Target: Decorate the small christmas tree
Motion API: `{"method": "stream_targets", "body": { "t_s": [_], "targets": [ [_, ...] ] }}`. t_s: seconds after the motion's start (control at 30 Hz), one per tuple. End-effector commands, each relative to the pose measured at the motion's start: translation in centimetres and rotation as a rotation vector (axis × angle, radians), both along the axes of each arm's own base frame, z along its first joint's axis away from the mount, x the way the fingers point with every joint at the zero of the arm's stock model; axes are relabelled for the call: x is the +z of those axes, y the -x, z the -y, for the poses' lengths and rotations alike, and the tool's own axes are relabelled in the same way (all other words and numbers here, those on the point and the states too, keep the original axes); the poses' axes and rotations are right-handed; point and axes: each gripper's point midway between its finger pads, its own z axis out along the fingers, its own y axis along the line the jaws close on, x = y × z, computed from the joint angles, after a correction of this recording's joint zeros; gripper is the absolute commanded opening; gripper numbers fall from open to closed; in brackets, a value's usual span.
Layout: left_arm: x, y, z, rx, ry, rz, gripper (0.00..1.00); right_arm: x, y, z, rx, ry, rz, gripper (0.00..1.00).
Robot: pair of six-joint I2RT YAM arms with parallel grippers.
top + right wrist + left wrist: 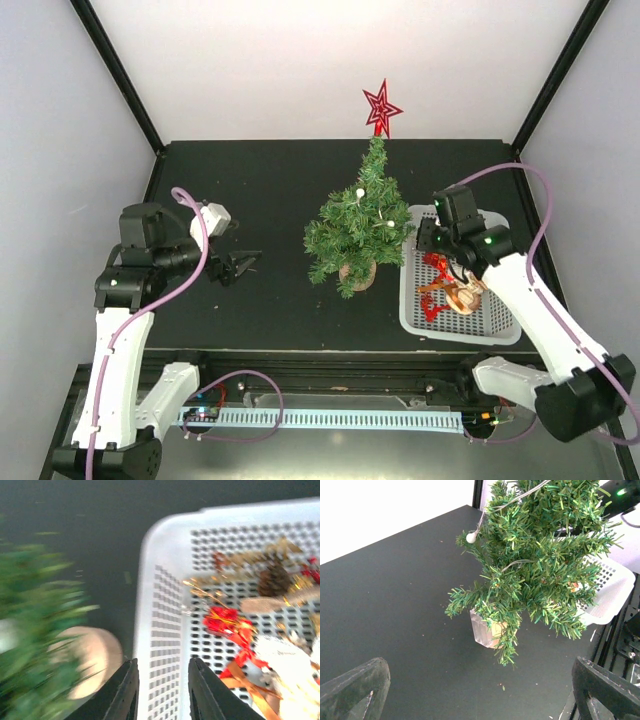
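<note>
The small christmas tree (358, 228) stands mid-table on its tan base (357, 273), with a red star (381, 108) on its tip and a cord with white beads (471, 537) in its branches. My left gripper (240, 266) hovers left of the tree, open wide and empty; the tree (535, 570) is in the upper right of its wrist view beyond the gripper (480, 700). My right gripper (452, 268) hangs over the white basket (455, 310). In the right wrist view the gripper (162, 685) is open a little above the basket's left wall (160, 605), holding nothing.
The basket holds a red bow (227, 622), a pine cone (274, 580), gold sprigs and a white fluffy ornament (295, 665). The blurred tree (30, 610) and its base (90, 660) lie just left of the basket. Black frame posts stand at the table's far corners.
</note>
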Motion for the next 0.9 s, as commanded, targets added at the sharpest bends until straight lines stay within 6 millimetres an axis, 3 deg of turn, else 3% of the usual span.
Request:
{"method": "stream_targets", "body": {
  "t_s": [0.0,0.1,0.37,0.57,0.87],
  "targets": [
    [0.7,-0.2,-0.2,0.015,0.001,0.025,0.99,-2.5,-1.9,3.2,-0.207,-0.02,-0.06,0.3],
    [0.8,0.0,-0.2,0.012,0.004,0.028,0.99,-4.3,-2.6,4.4,-0.266,-0.007,-0.116,0.33],
    [0.9,0.2,-0.2,0.01,0.005,0.036,0.99,-8.8,-3.9,4.5,-0.275,-0.01,-0.231,0.59],
    [1.0,0.6,-0.2,0.013,0.005,0.057,0.99,-13.2,-4.1,5.0,-0.341,-0.041,-0.368,0.58],
    [1.0,1.1,-0.1,-0.001,0.014,0.063,0.99,-15.8,-4.2,5.7,-0.379,-0.038,-0.408,0.56]
  ]
}}
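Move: The red gift box in the basket lies about 5 cm ahead of my right hand, 6 cm to its right and some 19 cm below. Around it, all about that low: the sprigs 3 cm farther out and 2 cm left of it, the pinecone some 5 cm farther out and 6 cm right of it, the tree's base 16 cm left of it and 3 cm nearer me. From my left hand the gift box is about 12 cm ahead, 36 cm right, 28 cm down. I drop my right hand about 15 cm towards the red gift box, first swinging right and forward away from the tree, then going almost straight down into the basket. On the way I tip the fingers some 25 degrees steeper, turn them about 20 degrees clockwise and open them to roughly half, so they come to straddle the gift box from above, not yet touching. ##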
